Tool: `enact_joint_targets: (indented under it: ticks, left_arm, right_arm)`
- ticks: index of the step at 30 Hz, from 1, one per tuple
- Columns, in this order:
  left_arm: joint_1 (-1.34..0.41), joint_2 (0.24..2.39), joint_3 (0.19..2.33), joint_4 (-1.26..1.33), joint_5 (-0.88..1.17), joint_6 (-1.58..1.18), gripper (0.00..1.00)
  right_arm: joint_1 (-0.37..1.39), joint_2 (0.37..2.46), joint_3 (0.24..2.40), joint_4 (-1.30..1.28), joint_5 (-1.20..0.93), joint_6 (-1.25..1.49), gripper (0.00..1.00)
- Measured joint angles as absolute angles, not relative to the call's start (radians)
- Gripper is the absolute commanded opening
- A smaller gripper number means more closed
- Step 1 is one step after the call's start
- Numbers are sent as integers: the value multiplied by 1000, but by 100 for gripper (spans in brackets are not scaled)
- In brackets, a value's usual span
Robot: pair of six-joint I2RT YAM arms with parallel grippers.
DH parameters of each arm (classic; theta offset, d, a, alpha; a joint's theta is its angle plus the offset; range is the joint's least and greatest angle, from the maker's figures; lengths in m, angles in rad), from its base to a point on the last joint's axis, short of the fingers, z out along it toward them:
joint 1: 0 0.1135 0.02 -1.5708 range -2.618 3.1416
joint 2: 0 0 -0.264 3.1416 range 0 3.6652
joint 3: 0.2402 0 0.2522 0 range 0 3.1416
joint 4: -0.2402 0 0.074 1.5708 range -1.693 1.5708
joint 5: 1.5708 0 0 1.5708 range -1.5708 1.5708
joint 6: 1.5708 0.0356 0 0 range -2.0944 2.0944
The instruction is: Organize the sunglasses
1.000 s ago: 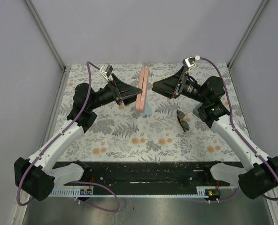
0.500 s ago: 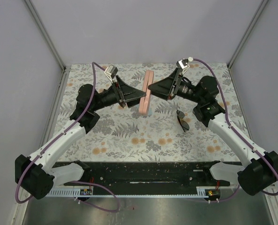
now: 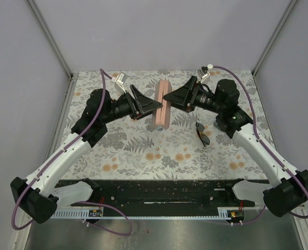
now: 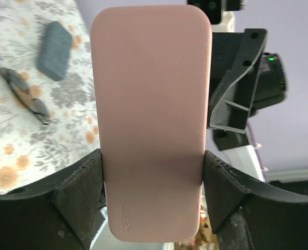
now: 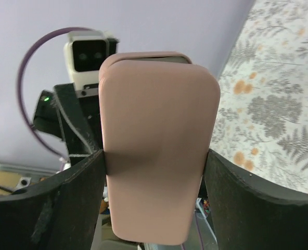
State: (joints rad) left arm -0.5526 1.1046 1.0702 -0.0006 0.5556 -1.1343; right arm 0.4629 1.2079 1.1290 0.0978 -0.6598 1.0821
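Observation:
A dark-lensed pair of sunglasses (image 3: pixel 202 133) lies folded on the floral table to the right of centre, and the left wrist view shows the sunglasses (image 4: pixel 24 96) too. A pink oblong case (image 3: pixel 162 107) is up in the air on edge at the middle back, held from both sides. My left gripper (image 3: pixel 155 108) is shut on the pink case (image 4: pixel 151 120), one finger against each long side. My right gripper (image 3: pixel 168 97) comes in from the opposite side, and its fingers (image 5: pixel 81 192) press both sides of the pink case (image 5: pixel 156 151).
A blue-grey case (image 4: pixel 54 50) lies on the table beyond the sunglasses, near the right arm. Grey walls close in the table (image 3: pixel 143 151) at the back and on both sides. A black rail (image 3: pixel 154 192) runs along the near edge.
The right gripper has moved left onto the pink case and its jaws have narrowed around it. The left arm has carried the case slightly right.

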Motion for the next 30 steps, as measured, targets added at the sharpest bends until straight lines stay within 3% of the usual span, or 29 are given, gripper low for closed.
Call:
enact_joint_targets:
  ticks: [13, 14, 17, 30]
  left_arm:
    - [-704, 1191, 1164, -392, 67, -857, 38]
    - [-713, 1202, 1165, -405, 47, -846, 38]
    - [-726, 1226, 1167, -425, 14, -831, 39]
    - [-713, 1240, 1189, -586, -97, -735, 40]
  right_arm:
    - [485, 1322, 1238, -372, -418, 865, 66]
    - [487, 1330, 1238, -394, -403, 856, 71]
    - [490, 1349, 1238, -433, -379, 840, 99]
    - [475, 1214, 1181, -452, -224, 823, 99]
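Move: The pink case is already pinched between my two hands, its middle about 1 cm to the right of my left hand and 2 cm to the left of and 2 cm back from my right. The open table is some 34 cm below. Counted from my right hand, down on the table, the sunglasses lie about 6 cm ahead and 20 cm right, the blue cloth 16 cm ahead and level sideways, and the grey case 16 cm ahead and 35 cm right. Keeping the pink case between both hands, I lower it about 11 cm and slightly forward, tipping my fingers downward. Then my right hand opens, lets go and draws off some 4 cm to the right while turning clockwise; my left hand alone keeps its grip, tilting to about 40 degrees in all and carrying the case a little farther down and to the left, away from the right hand. ##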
